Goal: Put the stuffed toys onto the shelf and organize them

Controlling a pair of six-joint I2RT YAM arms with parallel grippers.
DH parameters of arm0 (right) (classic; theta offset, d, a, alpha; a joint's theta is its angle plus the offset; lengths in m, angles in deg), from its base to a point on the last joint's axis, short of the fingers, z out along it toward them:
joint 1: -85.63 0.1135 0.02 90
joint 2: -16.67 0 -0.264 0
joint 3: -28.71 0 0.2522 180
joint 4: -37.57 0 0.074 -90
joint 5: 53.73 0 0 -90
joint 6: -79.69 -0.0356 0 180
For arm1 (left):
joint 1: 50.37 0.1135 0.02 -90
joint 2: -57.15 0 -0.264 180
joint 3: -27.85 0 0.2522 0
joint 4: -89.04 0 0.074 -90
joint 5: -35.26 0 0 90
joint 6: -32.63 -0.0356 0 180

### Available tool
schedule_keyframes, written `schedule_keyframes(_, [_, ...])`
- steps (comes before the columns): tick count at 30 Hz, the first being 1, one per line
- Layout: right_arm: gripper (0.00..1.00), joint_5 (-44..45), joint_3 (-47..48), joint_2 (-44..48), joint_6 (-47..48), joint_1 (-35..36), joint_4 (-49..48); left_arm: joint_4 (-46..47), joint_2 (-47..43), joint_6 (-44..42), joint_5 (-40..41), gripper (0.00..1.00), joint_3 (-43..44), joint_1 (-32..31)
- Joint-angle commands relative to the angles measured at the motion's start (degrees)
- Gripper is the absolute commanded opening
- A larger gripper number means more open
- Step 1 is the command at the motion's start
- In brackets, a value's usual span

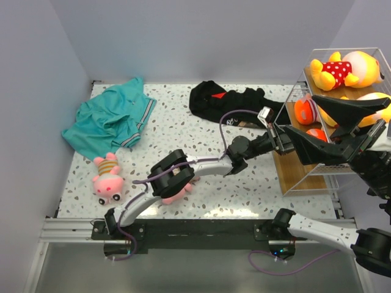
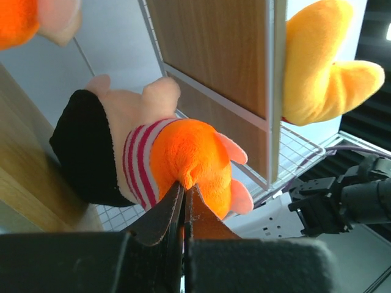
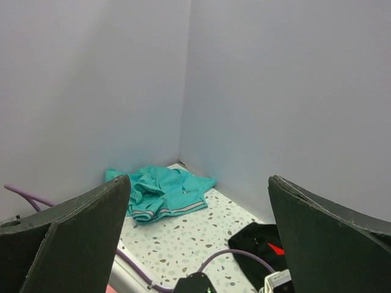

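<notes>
My left gripper (image 2: 183, 190) is shut on the orange head of a pink-eared stuffed animal in a pink-striped top, held inside the shelf (image 1: 303, 176) over its wire grid. In the top view my left gripper (image 1: 285, 138) reaches to the shelf's left side, where orange toy parts (image 1: 303, 111) show on the middle tier. A yellow bear (image 1: 339, 70) in a red dotted top lies on the top tier. A pink pig (image 1: 108, 181) lies on the table at the left, and another pink toy (image 1: 179, 190) lies under my left arm. My right gripper (image 3: 198, 183) hangs open and empty above the shelf.
A teal polo shirt (image 1: 112, 119) lies at the back left of the table and a black garment with a red mark (image 1: 225, 99) at the back middle. Walls close the table at the left and back. A yellow bear's leg (image 2: 324, 79) hangs beside the shelf board (image 2: 214, 55).
</notes>
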Motion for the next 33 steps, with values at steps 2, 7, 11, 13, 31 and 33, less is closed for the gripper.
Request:
schedule_keyframes(2, [0.99, 1.5, -0.6, 0.6, 1.0, 0.2, -0.5, -4.6, 2.6, -3.6, 1.3, 0.08, 5.2, -1.7])
schedule_keyframes(7, [0.99, 1.7, -1.3, 1.3, 1.3, 0.1, -0.5, -8.6, 5.6, -5.3, 1.1, 0.13, 12.1, -1.9])
schedule_keyframes(11, [0.99, 2.2, -2.4, 2.0, 1.8, 0.1, -0.9, -13.1, 6.3, -8.0, 0.7, 0.17, 14.4, -1.9])
schedule_keyframes(13, [0.99, 2.3, -2.7, 2.3, 1.9, 0.1, -1.2, -12.0, 6.1, -7.7, 0.4, 0.21, 13.0, -1.9])
schedule_keyframes(31, [0.99, 3.4, -1.3, 0.3, 0.7, 0.1, 0.8, -5.1, -12.6, -13.6, 3.0, 0.83, -11.6, 2.0])
schedule_keyframes(33, [0.98, 4.0, -0.8, -0.7, 0.3, 0.1, 1.6, -6.0, -13.9, -15.1, 2.7, 0.85, -13.0, 2.6])
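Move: The striped toy with the orange head lies on the middle shelf board, its middle about 4 cm ahead of the left hand, 7 cm to its right and 2 cm lower, with the shut fingertips at its head. The other orange toy is roughly 12 cm ahead, 2 cm right and 4 cm lower; a yellow toy on the top board is about 10 cm ahead, 14 cm right and 14 cm up. From the right hand, the striped toy is some 12 cm ahead, 18 cm right and 27 cm below. Shut fingertips still against the orange head, the left hand pushes the striped toy about 4 cm right, farther into the shelf, sinking some 3 cm. It then draws back left about 5 cm, easing slightly forward late on, while the fingers open wide beside the head. The wrist turns little more than 10 degrees in all. ##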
